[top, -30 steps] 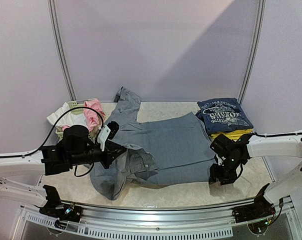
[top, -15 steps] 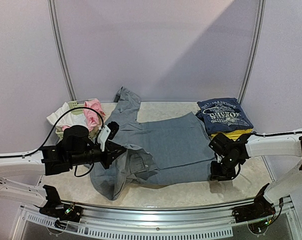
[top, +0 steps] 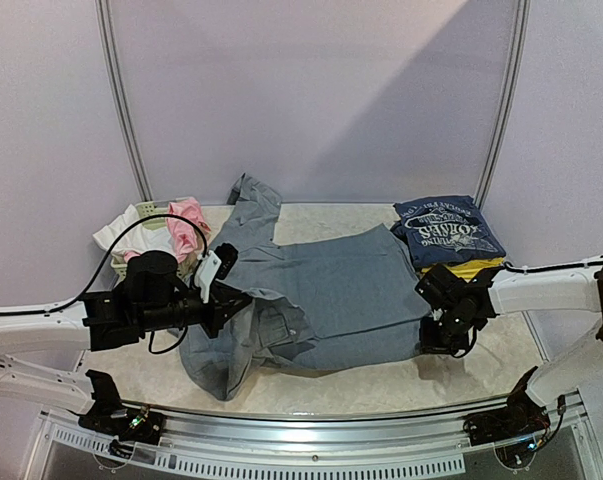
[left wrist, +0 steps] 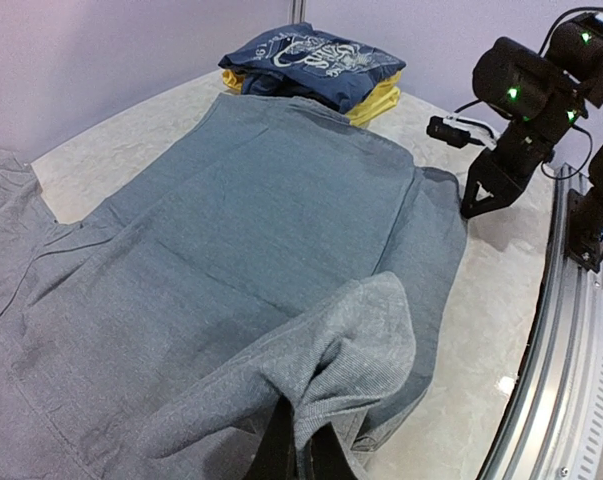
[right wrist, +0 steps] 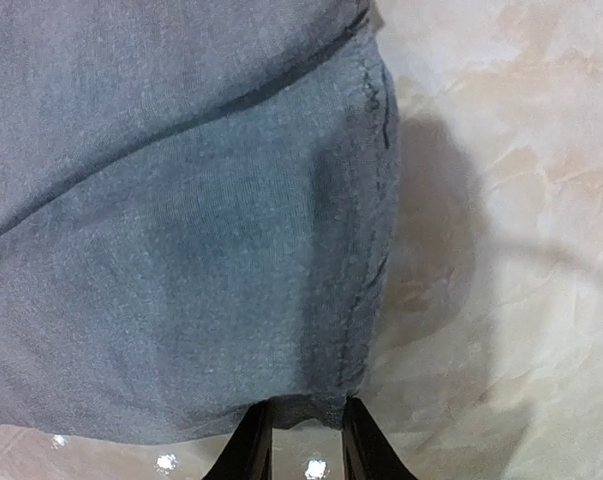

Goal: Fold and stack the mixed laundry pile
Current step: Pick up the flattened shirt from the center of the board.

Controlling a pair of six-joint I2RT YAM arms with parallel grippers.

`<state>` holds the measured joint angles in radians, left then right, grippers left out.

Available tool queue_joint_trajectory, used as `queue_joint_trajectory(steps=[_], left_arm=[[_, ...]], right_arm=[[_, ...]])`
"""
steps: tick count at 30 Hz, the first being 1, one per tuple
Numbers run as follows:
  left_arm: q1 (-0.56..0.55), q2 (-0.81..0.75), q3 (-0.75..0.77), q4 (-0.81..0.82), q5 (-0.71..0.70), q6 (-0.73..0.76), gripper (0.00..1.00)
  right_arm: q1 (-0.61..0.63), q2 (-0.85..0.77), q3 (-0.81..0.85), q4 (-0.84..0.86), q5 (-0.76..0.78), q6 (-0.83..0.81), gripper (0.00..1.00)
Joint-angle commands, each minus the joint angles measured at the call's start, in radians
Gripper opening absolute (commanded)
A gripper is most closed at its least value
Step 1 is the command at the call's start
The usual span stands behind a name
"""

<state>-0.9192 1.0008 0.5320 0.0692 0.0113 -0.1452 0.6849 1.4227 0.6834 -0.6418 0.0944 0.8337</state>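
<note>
A large grey garment [top: 331, 290] lies spread across the middle of the table, one end trailing toward the back wall. My left gripper [top: 243, 297] is shut on a raised fold of its near-left part, and the cloth bunches over the fingers [left wrist: 281, 450]. At the garment's near-right corner [right wrist: 321, 405], my right gripper [right wrist: 306, 440] points down. Its fingers stand narrowly apart on either side of the hem, at the table surface. A folded navy printed tee [top: 449, 228] tops a yellow piece [top: 461, 268] at the back right.
A pale-green basket [top: 146, 212] at the back left holds pink cloth [top: 188, 228] and white cloth [top: 131, 235]. The metal rail [top: 311, 432] runs along the near edge. My right arm [left wrist: 516, 100] shows in the left wrist view.
My right gripper has shifted slightly away onto the garment's corner, and its fingers have narrowed. The left arm and its fold have not moved.
</note>
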Motion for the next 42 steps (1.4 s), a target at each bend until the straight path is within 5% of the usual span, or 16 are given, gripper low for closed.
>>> queue_joint_trajectory(steps=[1,7,14,42], left_arm=[[-0.017,0.004,-0.009,0.006,-0.008,0.010,0.00],[-0.017,0.006,-0.008,0.004,-0.008,0.010,0.00],[-0.017,0.003,-0.009,0.004,-0.008,0.010,0.00],[-0.137,-0.163,0.001,-0.188,-0.046,-0.084,0.00]], right_arm=[[-0.007,0.030,0.005,0.019,0.059,0.013,0.26],[-0.007,0.056,0.005,0.027,0.053,0.008,0.25],[-0.007,0.037,0.014,0.017,0.029,0.000,0.01],[0.013,-0.289,-0.047,-0.159,-0.082,0.002,0.00]])
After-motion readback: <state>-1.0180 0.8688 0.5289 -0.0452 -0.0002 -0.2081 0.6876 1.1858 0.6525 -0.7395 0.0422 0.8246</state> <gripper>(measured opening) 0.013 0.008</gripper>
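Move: The grey-blue shirt's near right corner sits on the table right at the right fingertips, only about 1 cm ahead and level with them. From that hand, the navy shirt stack is roughly 37 cm ahead, 11 cm to the right and 4 cm up. The left hand already holds the shirt's gathered left end; from there the corner lies some 33 cm to the right, about 17 cm lower and straight across. The right hand, pointing down close to the table, creeps barely 1 cm forward onto the shirt's near right corner, shuts its part-open fingers to pinch the cloth, then lifts it about 4 cm while easing back some 2 cm. The left hand keeps its grip on the gathered left end and stays still until the right fingers have closed, then draws back towards the robot by about 4 cm with a slight rise. ##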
